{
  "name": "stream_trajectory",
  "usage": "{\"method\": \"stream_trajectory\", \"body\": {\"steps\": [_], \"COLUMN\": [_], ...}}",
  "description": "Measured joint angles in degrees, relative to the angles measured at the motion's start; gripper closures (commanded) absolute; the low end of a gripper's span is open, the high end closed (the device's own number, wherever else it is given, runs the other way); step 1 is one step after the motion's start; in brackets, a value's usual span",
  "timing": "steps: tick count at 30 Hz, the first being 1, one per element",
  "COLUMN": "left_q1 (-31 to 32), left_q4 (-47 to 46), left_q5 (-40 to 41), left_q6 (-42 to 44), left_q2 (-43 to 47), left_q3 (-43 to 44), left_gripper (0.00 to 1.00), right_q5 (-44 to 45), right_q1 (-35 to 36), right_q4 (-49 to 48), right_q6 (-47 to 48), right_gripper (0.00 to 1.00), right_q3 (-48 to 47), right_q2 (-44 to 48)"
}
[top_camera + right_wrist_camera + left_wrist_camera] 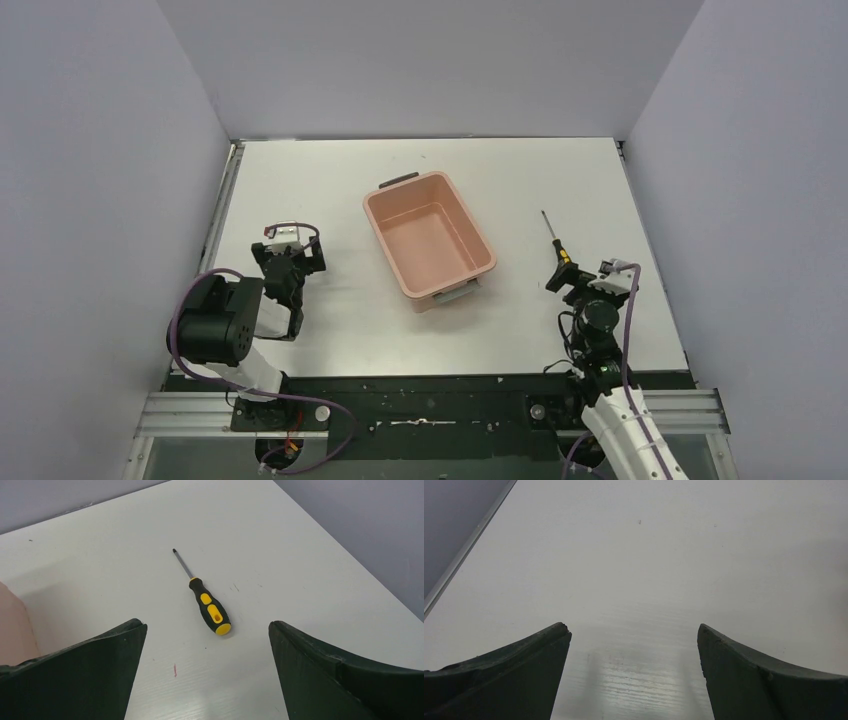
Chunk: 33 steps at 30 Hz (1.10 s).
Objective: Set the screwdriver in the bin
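Note:
The screwdriver (555,248) lies flat on the white table to the right of the bin, its thin shaft pointing away and its black-and-yellow handle (210,609) toward me. My right gripper (577,281) sits just behind the handle end, open, with nothing between its fingers; in the right wrist view the handle's butt lies just ahead of the right gripper (207,626). The salmon-pink bin (430,240) stands empty mid-table, set at an angle. My left gripper (288,258) rests left of the bin, open over bare table (634,627).
Grey walls enclose the table on three sides. A metal rail (222,215) runs along the left edge. A corner of the bin (12,630) shows at the left of the right wrist view. The table's right edge (350,565) lies close to the screwdriver.

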State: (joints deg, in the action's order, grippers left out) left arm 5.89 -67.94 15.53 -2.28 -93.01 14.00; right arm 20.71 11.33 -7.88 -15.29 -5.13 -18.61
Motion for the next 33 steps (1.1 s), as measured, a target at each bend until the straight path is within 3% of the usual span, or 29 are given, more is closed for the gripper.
{"method": "stream_trajectory", "body": {"steps": [3,6,11,14,18,24,30,33], "left_q1": [0.0,0.0,0.0,0.0,0.0,0.0,0.0,0.0], "left_q4": [0.0,0.0,0.0,0.0,0.0,0.0,0.0,0.0], "left_q5": [0.0,0.02,0.0,-0.02,-0.02,-0.02,-0.02,-0.02], "left_q6": [0.0,0.0,0.0,0.0,0.0,0.0,0.0,0.0], "left_q2": [0.0,0.0,0.0,0.0,0.0,0.0,0.0,0.0], "left_q3": [0.0,0.0,0.0,0.0,0.0,0.02,0.0,0.0], "left_gripper": [0.03,0.03,0.03,0.03,0.03,0.03,0.03,0.03], "right_q5": [0.46,1.22,0.02,-5.44,-13.35,-22.29,-23.12,-22.84], "right_q1": [0.0,-0.04,-2.93,-6.84,-10.49,-11.26,-10.97,-10.97], "right_q4": [0.07,2.64,12.48,20.44,30.77,43.01,45.57,45.48], "right_q6": [0.0,0.11,1.29,2.69,5.7,10.1,11.32,11.76], "right_gripper": [0.0,0.0,0.0,0.0,0.01,0.11,0.22,0.38], "right_q3": [-1.38,-9.16,-40.96,-59.87,-73.42,-75.47,-68.78,-66.2], "right_q2": [-3.96,-12.68,-40.02,-54.82,-68.0,-81.85,-86.51,-87.03]}}
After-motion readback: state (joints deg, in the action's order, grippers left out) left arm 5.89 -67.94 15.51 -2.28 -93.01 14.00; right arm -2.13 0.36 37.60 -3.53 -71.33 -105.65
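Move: The screwdriver lies on the table with its middle about 15 cm straight ahead of the right hand and some 13 cm below it, its handle end nearer the hand and its shaft pointing away. The bin stands about 30 cm to the right hand's left, some 14 cm ahead and about 9 cm lower. From the left hand, the screwdriver is roughly 59 cm to the right, 4 cm farther out and 5 cm below. Over the screwdriver the right hand makes an arc: forward about 18 cm while rising some 13 cm, then steeply down and drawing back about 8 cm onto the handle. The wrist tips some 65 degrees to point the fingers down, with a slight counter-clockwise turn. The wide-open fingers close about a quarter as they straddle the handle, the right one close beside it; contact can't be made out. ##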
